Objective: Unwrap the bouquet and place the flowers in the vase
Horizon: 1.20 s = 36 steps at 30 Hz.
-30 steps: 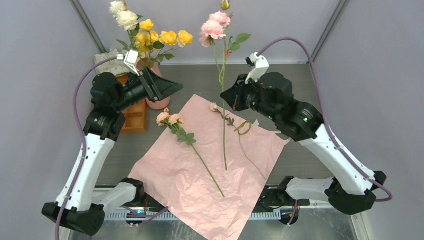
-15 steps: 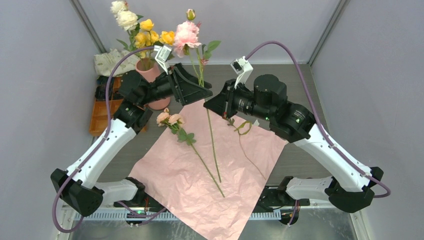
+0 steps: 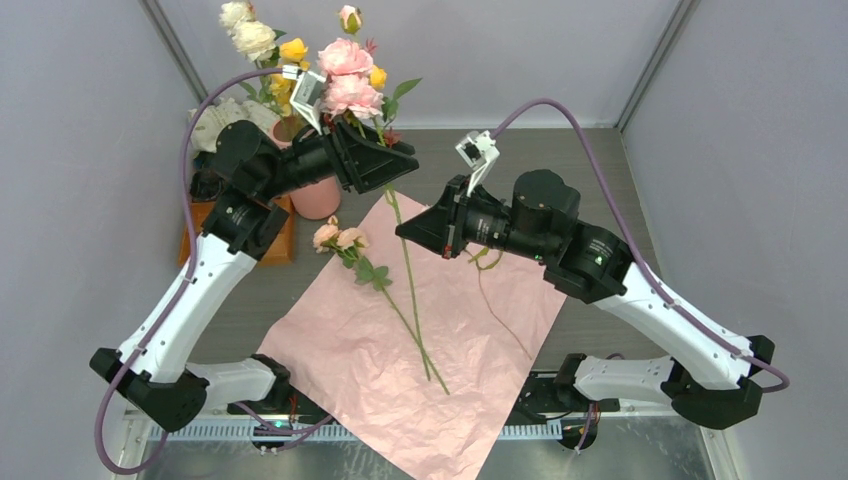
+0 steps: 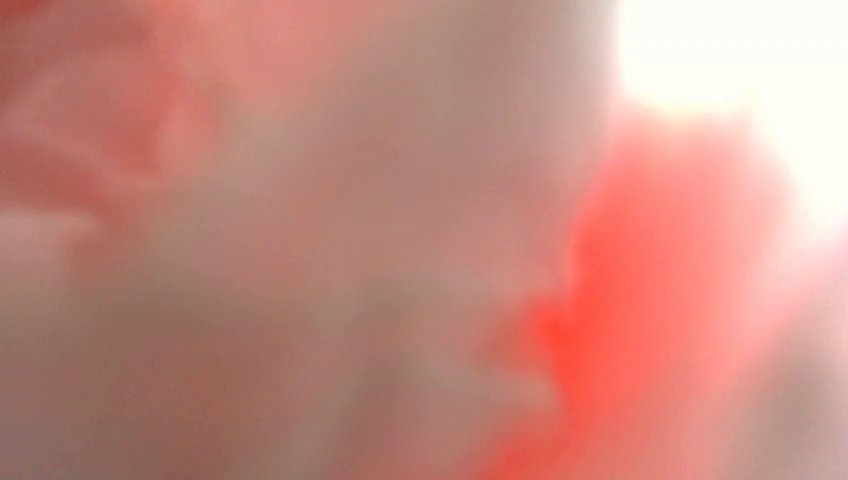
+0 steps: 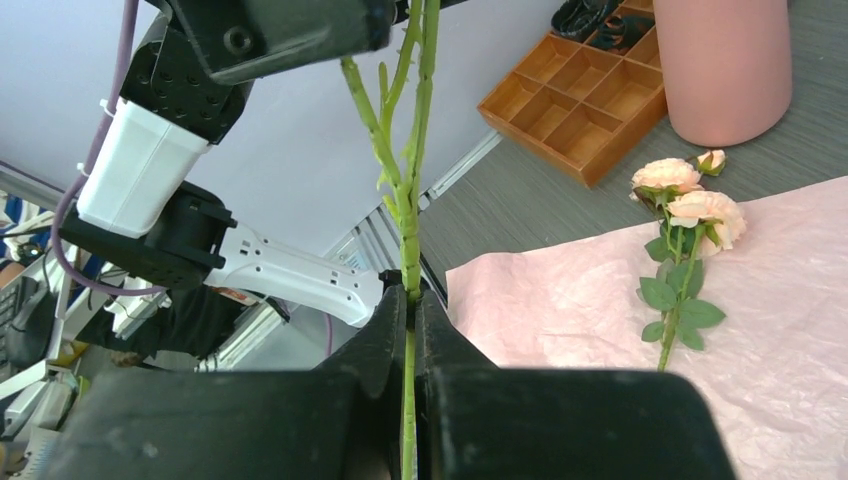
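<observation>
My right gripper (image 3: 404,229) (image 5: 411,295) is shut on the green stem (image 5: 408,200) of a pink rose and holds it upright. Its blooms (image 3: 346,76) rise above the left arm. My left gripper (image 3: 396,165) is at the same stem, higher up and just under the blooms. Blurred pink petals fill the left wrist view, so its jaws do not show. The salmon-pink vase (image 3: 318,198) (image 5: 722,70) stands behind the left gripper with white and yellow flowers (image 3: 252,40) in it. A peach rose (image 3: 338,238) (image 5: 690,205) lies on the spread pink paper (image 3: 400,350).
An orange compartment tray (image 3: 275,238) (image 5: 575,105) sits left of the vase. A loose yellow-green ribbon (image 3: 488,255) lies on the paper's right part. Grey walls close in on three sides. A crumpled patterned sheet (image 3: 205,120) lies at the back left.
My right gripper has carried the pink rose left, toward the vase. The left arm swung right from the vase and came up to the rose's stem below the blooms.
</observation>
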Each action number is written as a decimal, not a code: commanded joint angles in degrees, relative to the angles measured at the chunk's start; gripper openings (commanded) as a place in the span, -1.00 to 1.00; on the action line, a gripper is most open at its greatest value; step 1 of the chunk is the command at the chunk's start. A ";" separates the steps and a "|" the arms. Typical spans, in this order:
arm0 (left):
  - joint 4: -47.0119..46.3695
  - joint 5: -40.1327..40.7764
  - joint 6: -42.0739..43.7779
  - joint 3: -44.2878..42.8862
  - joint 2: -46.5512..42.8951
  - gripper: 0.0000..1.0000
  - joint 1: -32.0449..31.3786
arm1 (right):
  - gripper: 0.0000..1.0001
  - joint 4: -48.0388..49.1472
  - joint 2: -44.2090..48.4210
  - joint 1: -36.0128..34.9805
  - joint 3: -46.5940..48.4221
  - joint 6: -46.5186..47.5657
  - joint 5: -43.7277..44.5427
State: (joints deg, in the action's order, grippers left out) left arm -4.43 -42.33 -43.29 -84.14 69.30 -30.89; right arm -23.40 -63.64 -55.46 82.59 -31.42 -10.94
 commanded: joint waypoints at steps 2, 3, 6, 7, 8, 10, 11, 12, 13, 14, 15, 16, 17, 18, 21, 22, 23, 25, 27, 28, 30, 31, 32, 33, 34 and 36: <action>4.24 3.83 7.65 -2.79 -3.91 -0.36 0.05 | -0.98 -0.42 3.55 -0.22 -0.41 0.36 2.17; 5.59 4.01 8.03 -2.79 -4.25 -0.43 0.05 | -0.98 -0.61 3.66 -0.19 -0.41 0.53 2.43; 6.55 4.09 8.81 -2.77 -4.78 -0.67 0.05 | -0.98 -0.98 3.33 -0.24 -0.41 0.75 2.89; 6.84 4.20 9.12 -2.83 -4.88 -0.74 0.05 | -0.98 -0.95 3.23 -0.24 -0.41 0.75 3.04; 7.29 4.56 9.61 -2.98 -5.01 -0.81 0.07 | -0.97 -1.04 3.10 -0.24 -0.41 0.66 3.29; 8.62 5.50 11.07 -3.68 -5.25 -0.87 0.06 | -0.83 -1.12 3.09 -0.26 -0.33 0.66 4.07; 9.61 6.32 11.95 -4.35 -5.37 -0.88 0.05 | -0.63 -1.31 3.15 -0.26 -0.25 0.69 4.54; 10.76 7.06 13.19 -5.27 -5.40 -0.89 0.05 | -0.35 -1.58 3.29 -0.25 -0.23 0.86 5.57; 12.48 8.04 15.25 -7.23 -5.39 -0.89 0.07 | -0.03 -1.71 3.64 -0.26 -0.30 1.03 6.29; 14.63 9.31 16.91 -9.32 -5.15 -0.90 0.08 | 0.21 -1.90 4.14 -0.26 -0.39 1.34 7.14; 17.06 11.19 19.00 -10.92 -4.79 -0.91 0.07 | 0.38 -2.08 4.66 -0.19 -0.69 1.50 8.49; 19.78 12.58 21.11 -14.64 -4.34 -0.90 0.05 | 0.54 -2.33 5.68 -0.21 -1.13 1.60 9.92; 22.21 14.25 23.20 -17.44 -3.88 -0.90 0.05 | 0.64 -2.52 6.48 -0.24 -1.60 1.85 11.71; 24.90 16.05 25.35 -20.65 -3.44 -0.90 0.09 | 0.75 -2.70 7.26 -0.25 -2.14 2.08 13.93; 32.50 24.33 31.02 -29.70 -1.93 -0.90 0.10 | 0.84 -3.14 9.09 -0.23 -3.38 2.81 17.21; 34.27 27.65 32.66 -32.29 -1.42 -0.90 0.07 | 0.85 -3.48 9.40 -0.19 -3.55 3.11 18.16; 35.78 30.75 34.32 -34.95 -0.88 -0.90 0.06 | 0.84 -3.85 9.63 -0.22 -3.59 3.36 18.91; 37.57 38.32 37.32 -38.92 0.14 -0.90 0.05 | 0.84 -4.40 9.77 -0.17 -3.70 3.70 19.91; 38.01 47.62 40.35 -41.51 0.95 -0.90 0.09 | 0.84 -4.54 9.69 -0.24 -3.82 3.78 20.43; 38.05 52.04 41.93 -42.82 1.53 -0.90 0.09 | 0.84 -4.68 9.60 -0.20 -3.77 3.82 20.52; 37.56 60.36 47.12 -45.05 3.20 -0.91 0.05 | 0.84 -4.75 9.39 -0.25 -4.00 3.89 20.75; 36.49 64.02 49.50 -45.65 3.85 -0.91 0.05 | 0.84 -4.77 9.22 -0.26 -4.09 3.98 20.91; 35.00 68.47 51.83 -45.38 4.40 -0.91 0.09 | 0.84 -4.81 9.09 -0.26 -4.18 4.03 21.06; 32.78 71.40 54.52 -44.88 4.83 -0.91 0.06 | 0.83 -4.80 8.96 -0.19 -4.33 4.08 21.18; 30.43 73.98 57.01 -44.25 5.44 -0.91 0.05 | 0.83 -4.72 8.74 -0.18 -4.43 4.15 21.33; 25.18 76.93 61.82 -42.78 6.65 -0.91 0.02 | 0.83 -4.48 8.50 -0.25 -4.51 4.26 21.46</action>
State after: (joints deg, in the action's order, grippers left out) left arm 29.02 19.49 5.48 -128.92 71.85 -31.00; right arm -29.26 -54.81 -55.53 77.93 -28.27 8.75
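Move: The pink roses' stem stands between the left hand's half-open fingers, practically at the hand point, while the right hand still pinches the stem lower down. From the left hand the vase is about 15 cm ahead, 19 cm left and 36 cm below; the peach roses lie roughly 8 cm ahead, 14 cm left and 48 cm below, and the wooden tray about 13 cm ahead, 34 cm left, also 48 cm below. Left pinches the stem; right lets go, backing right; left swings roses 20 cm left, 15 up, turning counter-clockwise. ##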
